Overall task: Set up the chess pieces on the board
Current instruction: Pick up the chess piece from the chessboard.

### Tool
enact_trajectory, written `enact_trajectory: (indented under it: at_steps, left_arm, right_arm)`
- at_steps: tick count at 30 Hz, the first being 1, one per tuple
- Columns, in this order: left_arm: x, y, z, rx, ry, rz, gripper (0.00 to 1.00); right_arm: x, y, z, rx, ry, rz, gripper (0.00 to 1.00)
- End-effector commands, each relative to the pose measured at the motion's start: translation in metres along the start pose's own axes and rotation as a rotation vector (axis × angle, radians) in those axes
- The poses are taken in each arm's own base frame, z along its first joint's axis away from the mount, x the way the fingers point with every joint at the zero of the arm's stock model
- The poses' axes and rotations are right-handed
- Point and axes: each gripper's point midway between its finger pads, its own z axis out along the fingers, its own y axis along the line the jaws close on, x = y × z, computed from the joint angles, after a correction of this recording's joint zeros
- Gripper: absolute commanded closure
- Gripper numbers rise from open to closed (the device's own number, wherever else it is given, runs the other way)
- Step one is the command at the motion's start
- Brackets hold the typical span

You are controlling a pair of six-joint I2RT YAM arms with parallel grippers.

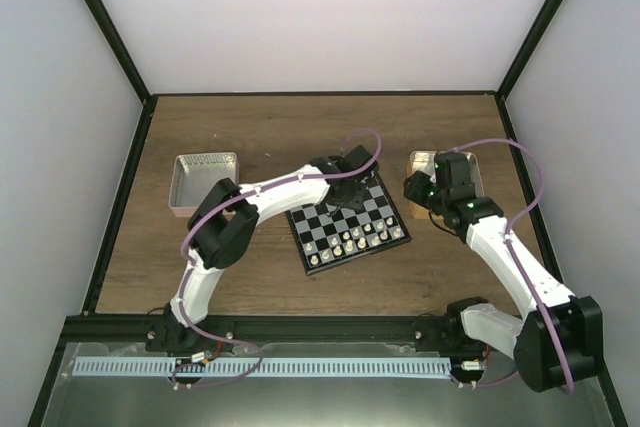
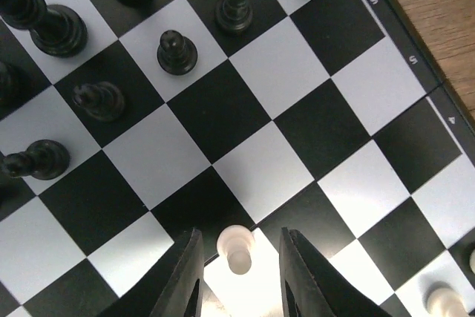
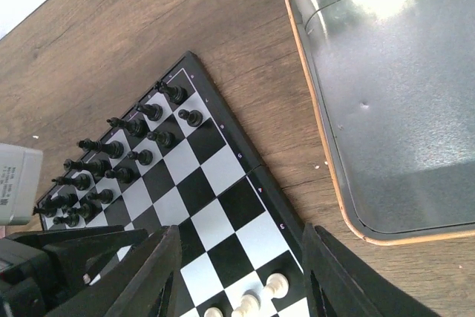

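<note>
The board [image 1: 302, 244] lies at the table's middle, with black chessmen [image 2: 177, 53] on its far ranks and white chess pieces [image 1: 356, 240] along its near ranks. My left gripper [image 2: 241, 239] hangs low over the board [image 2: 245, 102], its fingers on either side of a white pawn [image 2: 239, 249]. A gap shows on each side of the pawn, so it is open. Another white piece [image 2: 447, 302] stands at the lower right. My right gripper [image 3: 241, 231] is open and empty to the right of the board, by the left edge of the orange-rimmed tray.
A pinkish tray [image 1: 203, 179] sits left of the board. An orange-rimmed tray [image 3: 393, 102] sits right of it, partly under the right arm [image 1: 500, 242], and shows nothing inside. Bare wooden table surrounds the board. Enclosure walls stand on all sides.
</note>
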Motion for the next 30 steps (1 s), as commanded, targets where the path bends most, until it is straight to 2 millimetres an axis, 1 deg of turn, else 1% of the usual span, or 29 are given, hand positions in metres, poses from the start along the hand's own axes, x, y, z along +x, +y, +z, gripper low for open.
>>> enact_trajectory:
  at_steps: [1,6,9,11,14,16,20,24,27,28,30]
  left_arm:
    - [0.002,0.000,0.010,-0.021,0.021,0.001,0.71]
    - [0.004,0.000,0.015,-0.028,0.033,0.005,0.71]
    - [0.005,0.000,0.016,-0.029,0.036,0.013,0.76]
    - [0.005,0.000,0.017,-0.031,0.038,0.016,0.82]
    - [0.006,0.002,0.015,-0.037,0.040,0.018,0.88]
    - [0.005,0.002,0.012,-0.036,0.035,0.022,0.91]
    - [0.004,0.003,0.000,-0.030,0.028,0.034,0.93]
    - [0.003,0.004,-0.025,-0.009,0.003,0.036,0.94]
    - [0.015,0.013,-0.041,-0.030,-0.004,0.046,0.94]
    - [0.027,0.021,-0.041,-0.052,0.010,0.047,0.94]
    - [0.044,0.024,-0.046,-0.050,0.020,0.055,0.94]
  right_arm:
    - [-0.001,0.002,0.002,-0.008,-0.011,-0.016,0.53]
    - [0.001,0.000,0.002,-0.009,-0.009,-0.014,0.54]
    - [0.001,-0.001,0.003,-0.006,-0.011,-0.014,0.54]
    - [0.002,-0.002,0.003,-0.002,-0.011,-0.013,0.54]
    - [0.003,-0.004,0.003,0.002,-0.012,-0.012,0.54]
    - [0.004,-0.005,0.003,0.004,-0.012,-0.008,0.54]
    - [0.005,-0.005,0.003,0.001,-0.010,-0.007,0.54]
    - [0.007,-0.005,0.004,-0.001,-0.008,-0.006,0.54]
    - [0.007,-0.006,0.004,-0.002,-0.007,-0.005,0.54]
    - [0.009,-0.006,0.005,-0.002,-0.005,-0.006,0.54]
    - [0.011,-0.007,0.006,-0.005,0.002,-0.002,0.54]
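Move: The lone white pawn stands between the left hand's parted fingertips, straight below and about 2 cm down. From this hand, the nearest black pawns stand at the same depth, one some 7 cm ahead and about 1 cm left, another 7 cm ahead and 3 cm left. The closest white piece of the near rows is roughly 6 cm back and 2 cm right. From the right hand the pawn lies about 15 cm left, 2 cm ahead and 11 cm below. Straight down goes the left hand, about 2 cm, bringing its already straddling fingers lower around the white pawn. There it stays while they close and pinch the pawn, then it climbs some 3 cm while drawing left and back about 3 cm, keeping its grip. The right hand merely sinks about 1.5 cm beside the board, fingers still open. ##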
